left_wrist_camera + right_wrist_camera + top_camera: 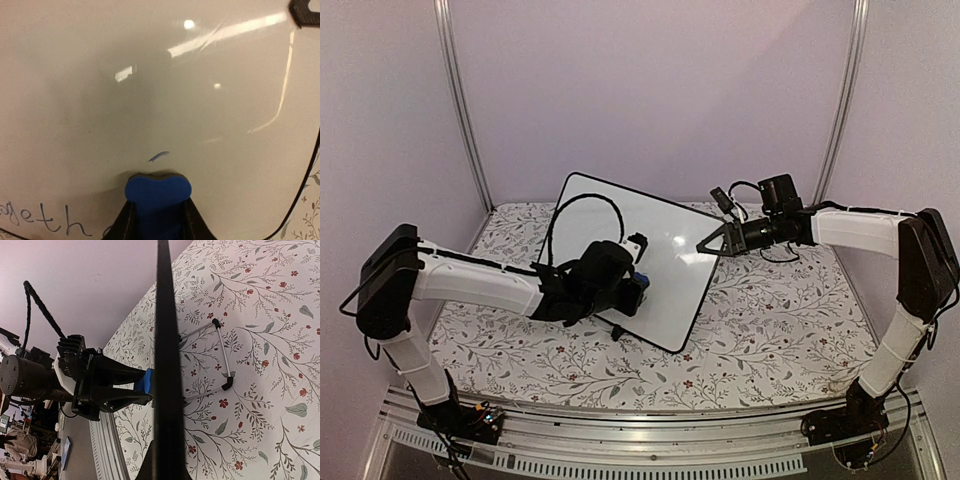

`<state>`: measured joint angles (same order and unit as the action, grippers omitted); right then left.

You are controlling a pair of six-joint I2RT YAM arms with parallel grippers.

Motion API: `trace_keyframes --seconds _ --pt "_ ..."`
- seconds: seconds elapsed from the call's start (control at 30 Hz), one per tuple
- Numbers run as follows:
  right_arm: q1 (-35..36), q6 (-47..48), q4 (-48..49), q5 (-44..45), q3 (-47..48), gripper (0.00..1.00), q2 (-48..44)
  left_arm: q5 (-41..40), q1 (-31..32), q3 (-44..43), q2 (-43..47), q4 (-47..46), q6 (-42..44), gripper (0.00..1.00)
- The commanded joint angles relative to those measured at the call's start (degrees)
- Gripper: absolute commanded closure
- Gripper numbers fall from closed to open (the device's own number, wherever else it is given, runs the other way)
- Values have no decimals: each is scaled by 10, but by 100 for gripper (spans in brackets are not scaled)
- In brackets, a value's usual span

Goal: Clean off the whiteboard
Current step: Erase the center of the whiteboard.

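The whiteboard [620, 215] stands tilted on a wire stand at the middle of the table. My left gripper [642, 290] is shut on a small blue eraser [157, 192] and presses it flat against the board face [150, 75]. Grey handwriting [47, 220] runs along the bottom left of the left wrist view, and a short blue stroke [159, 156] lies just above the eraser. My right gripper [705, 247] is shut on the whiteboard's right edge. That edge [165, 315] appears in the right wrist view as a black bar, with the eraser [145, 380] beside it.
A floral cloth [780, 320] covers the table. The board's wire stand [225, 355] rests on it behind the board. A black cable [575, 205] loops from the left wrist over the board. Metal posts [460, 100] rise at the back corners.
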<state>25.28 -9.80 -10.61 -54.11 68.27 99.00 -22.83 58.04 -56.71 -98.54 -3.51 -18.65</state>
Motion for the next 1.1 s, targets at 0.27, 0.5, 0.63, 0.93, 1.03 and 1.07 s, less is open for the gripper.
trace_keyframes --seconds 0.27,0.5,0.63,0.93,1.03,1.07 --pt "68 35 -64 -35 -42 100 31 -58 -48 -50 -41 26 -9 100" --pt "68 34 -64 -34 -41 100 33 -58 -49 -4 -17 33 -38 100" --pt "68 36 -67 -35 -37 100 36 -73 -54 34 3 62 -56 100" --pt "68 41 -82 -32 -19 100 38 -86 -83 76 51 76 -59 100" --pt "68 45 -90 -29 -14 100 37 -78 -101 86 73 76 -61 100" --pt "68 47 -92 -27 -12 100 37 -74 -109 90 81 75 -62 100"
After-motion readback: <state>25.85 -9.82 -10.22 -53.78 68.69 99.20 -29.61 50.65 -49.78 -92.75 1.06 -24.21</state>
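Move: The middle of the leftover word "together!" lies about 9 cm to the left hand's left, some 2 cm ahead and 2 cm lower. The exclamation mark sits about 1 cm right, 1 cm back and 2 cm below that hand, and a small stray blue stroke 2 cm ahead, 1 cm right and 3 cm up. From the right hand, the word's middle is roughly 23 cm left, 4 cm back and 8 cm below. The left hand, still pinching the blue eraser against the whiteboard, first finishes its stroke up the slant, about 2 cm forward and 2 cm up with a little rightward drift over the stray stroke, and pauses there briefly. It then sweeps some 10 cm left along the board while sinking about 3.5 cm onto the middle of "together!", turning roughly 15 degrees counter-clockwise, while the right hand stays in place and keeps its hold on the board's right edge. ##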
